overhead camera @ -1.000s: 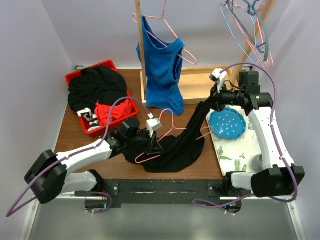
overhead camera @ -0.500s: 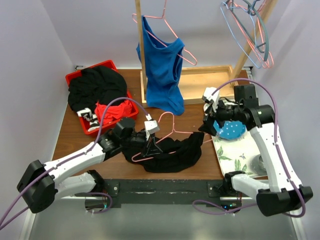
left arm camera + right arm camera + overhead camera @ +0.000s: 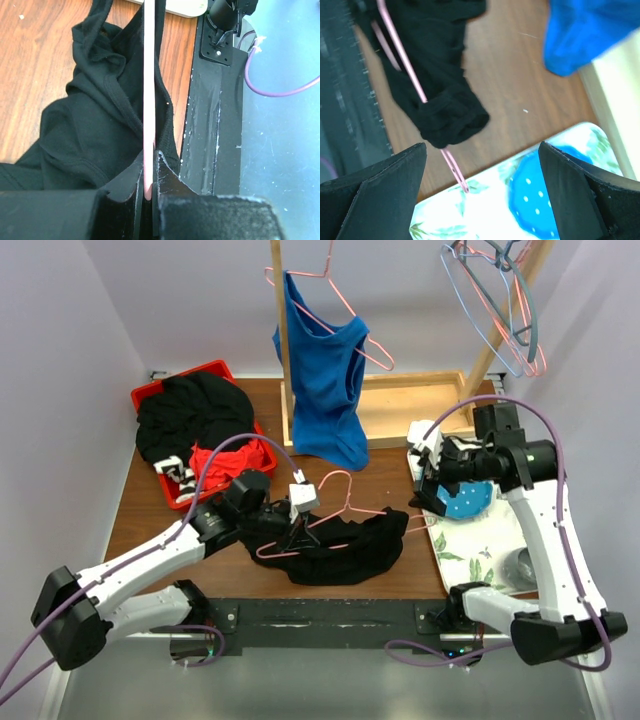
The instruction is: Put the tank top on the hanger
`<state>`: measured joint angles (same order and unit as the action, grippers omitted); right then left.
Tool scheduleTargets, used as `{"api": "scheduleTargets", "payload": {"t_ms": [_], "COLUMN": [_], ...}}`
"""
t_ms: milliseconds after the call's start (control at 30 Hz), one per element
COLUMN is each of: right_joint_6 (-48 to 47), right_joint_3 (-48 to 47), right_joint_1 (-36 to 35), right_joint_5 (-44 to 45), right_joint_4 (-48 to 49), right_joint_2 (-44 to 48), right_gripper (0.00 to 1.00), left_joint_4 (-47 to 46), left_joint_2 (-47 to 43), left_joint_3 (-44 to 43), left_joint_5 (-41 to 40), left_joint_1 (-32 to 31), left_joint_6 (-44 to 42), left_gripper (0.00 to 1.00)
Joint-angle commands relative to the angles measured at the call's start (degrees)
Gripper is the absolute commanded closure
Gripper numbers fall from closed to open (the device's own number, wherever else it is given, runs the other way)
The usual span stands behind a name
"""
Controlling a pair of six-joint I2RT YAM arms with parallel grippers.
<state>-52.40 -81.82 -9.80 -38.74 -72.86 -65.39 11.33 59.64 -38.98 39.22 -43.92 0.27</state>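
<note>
The black tank top [image 3: 345,548] lies bunched on the table's front middle, draped over the pink wire hanger [image 3: 345,502]. My left gripper [image 3: 300,532] is shut on the hanger's wire [image 3: 149,100], with the black tank top [image 3: 85,130] beneath it in the left wrist view. The hanger's right tip sticks out past the fabric toward the tray. My right gripper [image 3: 430,485] is open and empty, above the hanger tip [image 3: 455,172] and the top's bunched end [image 3: 450,117].
A red bin [image 3: 150,400] at the back left holds a black garment heap [image 3: 190,415] and red cloth. A blue top [image 3: 325,380] hangs on a wooden rack [image 3: 282,340]. A floral tray [image 3: 480,540] with a blue dish [image 3: 465,498] lies right. Spare hangers [image 3: 500,300] hang upper right.
My right gripper has let go of the tank top and pulled back right. The raised fabric has dropped and now lies bunched low on the hanger. The left arm shifted slightly.
</note>
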Motion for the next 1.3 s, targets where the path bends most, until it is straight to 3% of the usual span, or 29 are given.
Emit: {"api": "scheduleTargets", "payload": {"t_ms": [0, 300, 433, 500, 567, 600, 667, 700, 800, 833, 867, 900, 933, 1000, 1033, 1133, 1267], "right_joint_6": [-10.52, -14.83, -17.55, -17.12, -15.45, -15.28, -14.57, -14.48, -7.66, -2.67, -0.79, 0.62, 2.37, 3.01, 3.36, 5.19, 8.63], "right_joint_3": [3.85, 9.31, 12.55, 13.96, 15.2, 15.11, 14.5, 14.06, 12.83, 12.31, 12.3, 12.39, 12.56, 12.56, 12.39, 12.13, 11.33], "right_joint_1": [-0.39, -1.01, -2.32, -3.2, -3.64, -3.73, -3.73, -3.73, -3.56, -3.47, -1.99, -0.58, 1.17, 6.97, 8.38, 12.86, 17.26], "right_joint_5": [-9.15, -12.84, -14.96, -15.48, -15.75, -15.75, -15.58, -15.4, -12.25, -10.67, -8.56, -8.28, -8.28, -8.28, -7.5, -4.33, -1.08], "right_joint_4": [-12.39, -14.14, -16.09, -14.69, -13.11, -13.01, -13.18, -13.36, -8.99, -7.23, -4.42, -3.44, -2.73, -1.85, -2.02, -2.29, -0.54], "right_joint_2": [-4.13, -6.77, -6.25, -4.85, -4.31, -4.23, -4.57, -4.66, -3.62, -2.3, -1.33, -0.37, 1.47, 2.8, 3.42, 4.91, 7.54], "right_gripper": [0.02, 0.09, 0.24, 0.27, 0.42, 0.64, 0.91, 1.0, 1.0, 1.0, 1.0, 1.0, 1.0, 1.0, 1.0, 1.0, 1.0], "left_joint_4": [0.53, 2.73, 2.47, 1.77, 0.98, 0.8, 0.1, -0.26, -1.92, -2.28, -2.54, -2.37, -2.11, -1.84, -1.84, -0.96, -0.17], "left_joint_2": [-1.8, -2.68, -2.86, -2.42, -2.24, -2.33, -2.59, -2.94, -4.26, -4.79, -5.4, -6.63, -7.33, -9.78, -10.76, -14.28, -18.5], "left_joint_3": [-3.38, -6.63, -6.98, -6.9, -6.98, -7.07, -7.16, -7.07, -6.2, -5.85, -5.58, -5.32, -5.23, -4.79, -4.61, -3.91, -2.24], "left_joint_5": [0.94, -0.37, -1.87, -1.87, -1.87, -2.22, -2.83, -3.79, -8.52, -10.29, -12.13, -16.07, -18.19, -24.24, -26.37, -34.19, -41.58], "left_joint_1": [0.15, 0.15, 0.15, 0.15, 0.15, 0.15, 0.15, 0.15, 0.15, 0.15, 0.15, 0.15, 0.15, 0.15, 0.15, 0.15, 0.15], "left_joint_6": [-3.35, -5.9, -6.16, -6.07, -5.81, -5.64, -5.55, -5.46, -4.32, -3.88, -3.62, -3.53, -3.35, -3.35, -3.52, -4.66, -5.63], "left_gripper": [1.0, 1.0, 1.0, 1.0, 1.0, 1.0, 1.0, 1.0, 1.0, 0.97, 0.88, 0.73, 0.47, 0.31, 0.19, 0.06, 0.02]}}
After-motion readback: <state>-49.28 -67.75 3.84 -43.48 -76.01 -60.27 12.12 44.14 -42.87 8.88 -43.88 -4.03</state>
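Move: The bunched black shoulder on the hanger's right end lies about 5 cm back, 5 cm to the left and 8 cm below my open right hand; from my left hand, which already grips the hanger, it is some 22 cm to the right, 2 cm ahead and about level. From my right hand, the hanger's hook is roughly 6 cm ahead, 18 cm left and 7 cm down, the blue plate about 10 cm ahead, 9 cm right and 18 cm down. I drop my open right hand about 8 cm, back and a little left, and pinch the black shoulder together with the hanger inside it, while my left hand raises its grip slightly. Then my left hand opens, lets go of the hanger and leaves up, forward and left; my right keeps its pinch, drawing some 7 cm right and turning about 30 degrees clockwise. ##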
